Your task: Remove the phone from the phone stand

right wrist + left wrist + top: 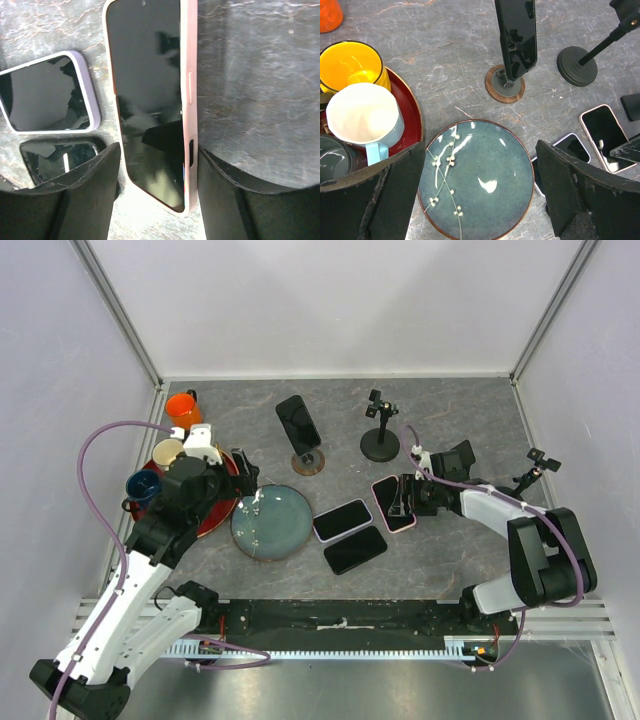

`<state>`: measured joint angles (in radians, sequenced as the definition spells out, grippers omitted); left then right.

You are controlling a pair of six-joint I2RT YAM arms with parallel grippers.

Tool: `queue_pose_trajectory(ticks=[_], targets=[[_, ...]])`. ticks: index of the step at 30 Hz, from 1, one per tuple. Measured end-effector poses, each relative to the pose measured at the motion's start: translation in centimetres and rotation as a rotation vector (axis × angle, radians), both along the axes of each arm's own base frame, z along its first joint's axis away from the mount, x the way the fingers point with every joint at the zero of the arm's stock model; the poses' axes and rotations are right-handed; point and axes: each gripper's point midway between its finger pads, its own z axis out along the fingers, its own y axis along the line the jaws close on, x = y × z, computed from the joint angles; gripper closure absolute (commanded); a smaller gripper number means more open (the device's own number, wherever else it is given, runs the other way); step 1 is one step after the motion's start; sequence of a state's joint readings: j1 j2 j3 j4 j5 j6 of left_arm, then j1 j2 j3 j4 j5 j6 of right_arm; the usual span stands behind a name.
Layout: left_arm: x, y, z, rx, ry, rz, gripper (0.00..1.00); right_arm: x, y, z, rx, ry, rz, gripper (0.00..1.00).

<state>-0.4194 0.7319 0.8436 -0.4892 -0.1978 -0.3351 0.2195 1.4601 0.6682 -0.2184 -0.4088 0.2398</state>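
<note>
A black phone (pixel 298 423) leans upright on a phone stand with a round wooden base (pixel 309 462) at the back middle; the left wrist view shows the phone (pixel 516 35) and its base (pixel 505 85) too. A pink-cased phone (pixel 384 490) lies flat on the table. My right gripper (pixel 403 505) straddles its near end (pixel 150 100); the jaws (pixel 156 165) are open, with a gap at the left finger. My left gripper (pixel 246 485) hovers open and empty (pixel 480 165) over a blue-green plate (pixel 475 210).
A lavender-cased phone (pixel 342 520) and a black phone (pixel 355 550) lie flat beside the plate (pixel 270 523). An empty black stand (pixel 380 443) is at the back, a small clamp stand (pixel 535 468) at the right. A red tray (pixel 215 510) holds mugs; an orange mug (pixel 183 408) stands behind.
</note>
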Motion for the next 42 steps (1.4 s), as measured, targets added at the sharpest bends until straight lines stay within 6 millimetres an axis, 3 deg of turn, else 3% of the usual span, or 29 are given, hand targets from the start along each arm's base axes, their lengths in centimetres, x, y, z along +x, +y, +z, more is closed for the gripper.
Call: queue_pose_trajectory(ticks=[8,13,15,24,29,35,39,42], targets=[[0.1,0.2,0.0,-0.001,0.001,0.009,0.03,0.3,-2.0,0.6,-0.123,-0.045,-0.063,0.2],[0.1,0.2,0.0,-0.006,0.002,0.005,0.03,0.6,-1.3,2.5,-0.205,-0.118,-0.039,0.1],[0.1,0.3,0.0,-0.007,0.002,0.006,0.03,1.0,-0.2,3.9,-0.23,-0.176,-0.015,0.02],[0.4,0.8,-0.1,-0.006,0.006,0.026,0.04,4.6,5.2,10.8,-0.171,-0.375,0.015,0.02],[0.4,0.8,-0.1,-0.011,0.008,0.031,0.04,7.3,10.6,13.6,-0.015,-0.453,0.048,0.02],[0.3,0.9,-0.4,-0.011,0.01,0.031,0.04,8.7,15.4,15.1,0.073,-0.555,0.105,0.02],[0.2,1.0,-0.5,-0.012,0.011,0.035,0.04,11.1,19.0,16.6,0.075,-0.624,0.128,0.02],[0.2,1.0,-0.4,-0.013,0.008,0.035,0.04,13.0,20.7,17.3,0.054,-0.668,0.114,0.02]])
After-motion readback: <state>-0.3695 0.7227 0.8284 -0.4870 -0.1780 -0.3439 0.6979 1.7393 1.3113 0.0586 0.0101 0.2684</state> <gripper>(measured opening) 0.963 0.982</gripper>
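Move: Some 25 cm to the right hand's left, 16 cm farther out and 13 cm higher is the black phone still on its stand. The pink phone lies flat just under the right fingers, its middle about 2 cm left, neither ahead nor back; the empty stand is 15 cm ahead and 5 cm left, and the lilac phone 15 cm left and 5 cm back. From the left hand, the black phone is about 15 cm ahead, 11 cm right and 10 cm lower. Leaving the flat pink phone, the right hand edges about 2 cm right, then lifts and swings left, up and forward towards the black phone on its stand, some 20 cm left, 17 cm up and 13 cm out in all. The half-open fingers spread wide early on, and the wrist tips up roughly 40 degrees to point them more forward at the screen, ending close before it. ##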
